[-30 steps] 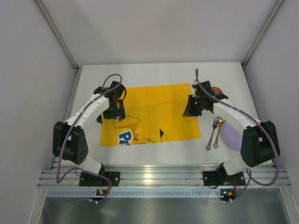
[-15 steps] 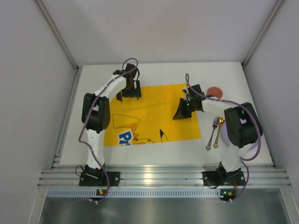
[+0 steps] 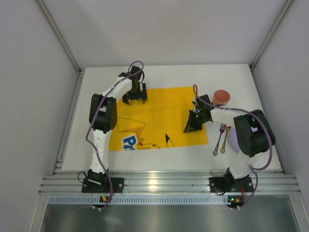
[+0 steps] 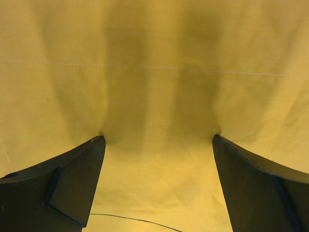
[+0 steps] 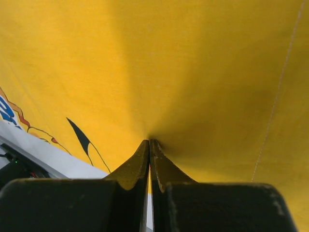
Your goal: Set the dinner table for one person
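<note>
The yellow printed placemat (image 3: 159, 116) lies flat on the white dinner table (image 3: 169, 75). My left gripper (image 3: 134, 99) stands open near the mat's far left edge, both fingertips pressing dents into the yellow cloth (image 4: 159, 72), with nothing between them (image 4: 159, 137). My right gripper (image 3: 189, 128) is at the mat's right side, shut, its tips (image 5: 149, 141) touching the cloth (image 5: 193, 72), which lies flat under them. A strip of white table (image 5: 48, 154) shows past the mat's printed edge.
A fork (image 3: 219, 140) and a spoon (image 3: 226, 140) lie side by side right of the mat. Beside them a purple plate (image 3: 232, 139) is mostly hidden under the right arm. A red cup (image 3: 221, 96) stands at the far right. White walls enclose the table.
The left arm swung from the mat's left side to its far edge, staying open. The right gripper closed fully and shifted slightly nearer along the mat.
</note>
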Robot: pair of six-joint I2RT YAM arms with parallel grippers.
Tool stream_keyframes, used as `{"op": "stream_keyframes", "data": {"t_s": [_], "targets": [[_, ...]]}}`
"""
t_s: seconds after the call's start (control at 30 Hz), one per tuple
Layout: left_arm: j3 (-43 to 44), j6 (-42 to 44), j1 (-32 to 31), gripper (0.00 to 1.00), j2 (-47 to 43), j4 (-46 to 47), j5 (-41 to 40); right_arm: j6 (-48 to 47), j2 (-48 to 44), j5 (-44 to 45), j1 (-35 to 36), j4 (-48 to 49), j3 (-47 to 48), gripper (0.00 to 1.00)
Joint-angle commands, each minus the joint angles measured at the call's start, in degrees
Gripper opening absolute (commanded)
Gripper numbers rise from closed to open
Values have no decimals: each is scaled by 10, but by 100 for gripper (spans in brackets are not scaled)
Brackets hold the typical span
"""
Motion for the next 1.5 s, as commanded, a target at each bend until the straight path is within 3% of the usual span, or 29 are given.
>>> {"op": "stream_keyframes", "data": {"t_s": [0.0, 0.37, 0.6, 0.7, 0.73, 0.8, 0.83, 0.93, 1.07, 1.27, 1.37, 1.47], "targets": [[29, 17, 5, 98, 24, 34, 4, -15, -20, 52, -12, -41, -19, 0], [40, 10, 5, 98, 34, 30, 34, -18, -32, 55, -27, -59, -17, 0], [54, -1, 6, 99, -17, 20, 34, -74, -34, 3, -22, -134, 166, 4], [82, -2, 6, 99, -43, 4, 34, -99, -34, -12, -20, -190, 271, 29], [84, -2, 6, 98, -51, 2, 30, -106, -40, -8, -20, -204, 298, 54], [78, -6, 6, 99, -82, 1, 27, -121, -52, 38, -21, -247, 378, 79], [74, -7, 6, 98, -92, 2, 25, -126, -56, 63, -21, -259, 400, 99], [29, -18, 7, 99, -142, 26, 41, -130, -61, 168, -43, -304, 467, 100], [-87, -45, 5, 99, -231, 69, 42, -90, -67, 225, -149, -327, 446, 100], [-285, -30, 0, 99, -355, 210, 46, -48, -39, 176, -291, -340, 407, 100], [-349, -21, -3, 99, -404, 254, 60, -47, -9, 176, -305, -339, 427, 97], [-366, -22, -3, 99, -422, 239, 57, -51, 21, 181, -306, -343, 447, 94]]}}
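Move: The pink cup stands about 14 cm ahead and 17 cm right of the shut right fingertips, its middle some 4 cm higher. From that hand the fork lies 16 cm right and 5 cm back, the spoon 20 cm right and 4 cm back, and the lilac plate 31 cm right and 4 cm back. The yellow placemat's middle is roughly 10 cm back and 12 cm right of the open left hand. Yellow placemat first: the right hand's shut fingertips, already on it, drag about 2 cm right and slightly back, while the left's open fingers slide slightly forward. The right then rises some 25 cm, moving forward and opening wide, swings right past the cup, turning about 35 degrees clockwise, and sinks partway. The left lifts clear and draws back, tipping its fingers forward. ##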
